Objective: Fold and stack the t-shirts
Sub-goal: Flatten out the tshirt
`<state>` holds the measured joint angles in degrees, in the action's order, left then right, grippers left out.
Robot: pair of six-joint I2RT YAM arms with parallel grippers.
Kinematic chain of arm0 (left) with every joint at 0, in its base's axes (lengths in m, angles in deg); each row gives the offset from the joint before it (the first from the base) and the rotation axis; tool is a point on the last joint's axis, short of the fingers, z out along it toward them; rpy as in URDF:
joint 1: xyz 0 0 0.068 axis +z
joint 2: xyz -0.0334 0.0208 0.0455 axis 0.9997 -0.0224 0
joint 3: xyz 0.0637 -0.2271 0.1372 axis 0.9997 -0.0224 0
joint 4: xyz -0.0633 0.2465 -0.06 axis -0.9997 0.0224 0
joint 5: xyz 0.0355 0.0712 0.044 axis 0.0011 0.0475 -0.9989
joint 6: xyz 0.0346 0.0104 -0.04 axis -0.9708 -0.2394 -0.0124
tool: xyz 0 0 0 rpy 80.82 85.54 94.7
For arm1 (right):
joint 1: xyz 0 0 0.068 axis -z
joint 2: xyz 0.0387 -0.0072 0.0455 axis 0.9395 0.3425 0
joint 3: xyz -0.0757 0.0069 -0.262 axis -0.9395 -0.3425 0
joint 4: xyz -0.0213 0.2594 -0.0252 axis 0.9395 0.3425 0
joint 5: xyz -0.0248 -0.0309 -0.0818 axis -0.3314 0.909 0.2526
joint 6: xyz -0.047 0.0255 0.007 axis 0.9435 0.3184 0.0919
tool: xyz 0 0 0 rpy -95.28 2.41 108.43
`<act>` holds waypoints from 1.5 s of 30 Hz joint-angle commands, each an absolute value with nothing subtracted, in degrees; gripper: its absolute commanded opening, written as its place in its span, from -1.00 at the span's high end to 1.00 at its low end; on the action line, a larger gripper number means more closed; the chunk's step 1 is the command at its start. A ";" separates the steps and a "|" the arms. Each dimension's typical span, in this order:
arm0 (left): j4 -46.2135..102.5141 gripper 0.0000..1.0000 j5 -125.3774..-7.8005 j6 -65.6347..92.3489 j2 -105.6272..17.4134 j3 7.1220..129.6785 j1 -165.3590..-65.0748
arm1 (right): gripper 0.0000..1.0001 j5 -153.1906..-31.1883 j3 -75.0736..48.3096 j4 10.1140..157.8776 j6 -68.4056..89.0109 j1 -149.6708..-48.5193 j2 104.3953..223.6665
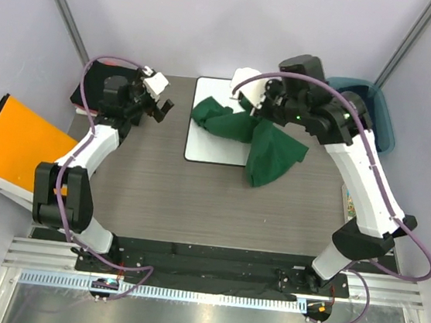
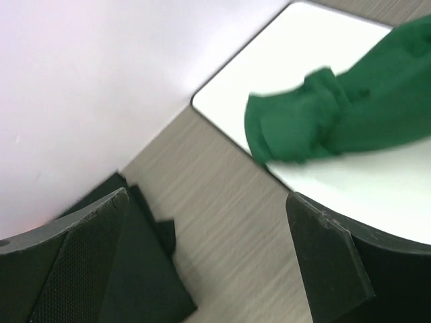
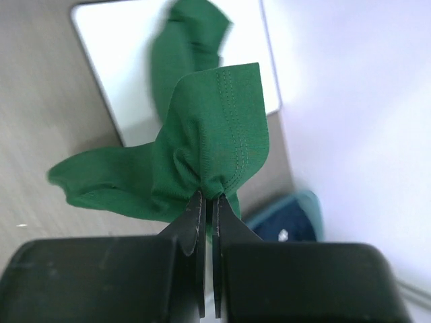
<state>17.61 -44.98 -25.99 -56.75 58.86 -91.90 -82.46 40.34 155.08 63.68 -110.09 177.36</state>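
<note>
A dark green t-shirt [image 1: 261, 139] lies crumpled, partly on the white board [image 1: 201, 148] and partly hangs above the table. My right gripper [image 1: 259, 108] is shut on a hemmed edge of it [image 3: 215, 134] and holds that part lifted; the gripper [image 3: 207, 196] pinches the cloth at its tips. My left gripper [image 1: 162, 107] is open and empty at the table's far left, above bare table [image 2: 229, 229]. Black folded t-shirts [image 1: 92, 85] lie under and behind it, also in the left wrist view [image 2: 135, 269]. A navy t-shirt [image 3: 283, 225] lies in the teal bin.
A teal bin [image 1: 380, 118] stands at the far right corner. An orange folder [image 1: 19, 143] leans off the table's left edge. The white board fills the middle back [image 2: 350, 175]. Grey walls close in on three sides.
</note>
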 commanded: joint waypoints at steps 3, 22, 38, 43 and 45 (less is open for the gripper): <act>11.18 -1.00 -32.24 -25.64 -60.97 63.02 -91.53 | 0.98 -81.00 36.47 153.18 72.81 -107.59 165.25; 39.36 -1.00 -20.60 -36.86 -79.09 80.78 -106.71 | 0.98 -93.51 -19.75 139.23 84.79 -106.53 144.74; 52.49 -1.00 -38.36 -43.49 -75.75 75.33 -118.59 | 0.98 -97.64 -27.05 131.92 82.95 -101.08 143.16; 49.95 -0.99 -41.45 -41.29 -78.38 76.74 -120.01 | 0.98 -98.26 -27.05 130.69 81.10 -100.99 142.63; 49.15 -1.00 -41.54 -40.94 -79.09 77.96 -120.44 | 0.98 -98.17 -27.14 130.60 80.84 -100.99 142.37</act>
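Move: From the open left hand, the green t-shirt's loose end lies bunched on the white board about 18 cm to the right, 8 cm ahead and 21 cm below; the board's middle is 25 cm right, 8 cm ahead, and the black stack 20 cm left, 12 cm ahead. The right hand holds the t-shirt high; the bare table it is taken to is roughly 8 cm back, 7 cm right and 38 cm below, the board's middle 23 cm ahead and 8 cm left. Keep the right gripper shut on the t-shirt, lift a touch, then swing it back and to the right while lowering it some 20 cm, easing forward again before holding still above the near table. Meanwhile bring the open left gripper about 21 cm right, then down and back over the t-shirt's left edge, turning clockwise some 40 degrees and tipping its fingers down. ##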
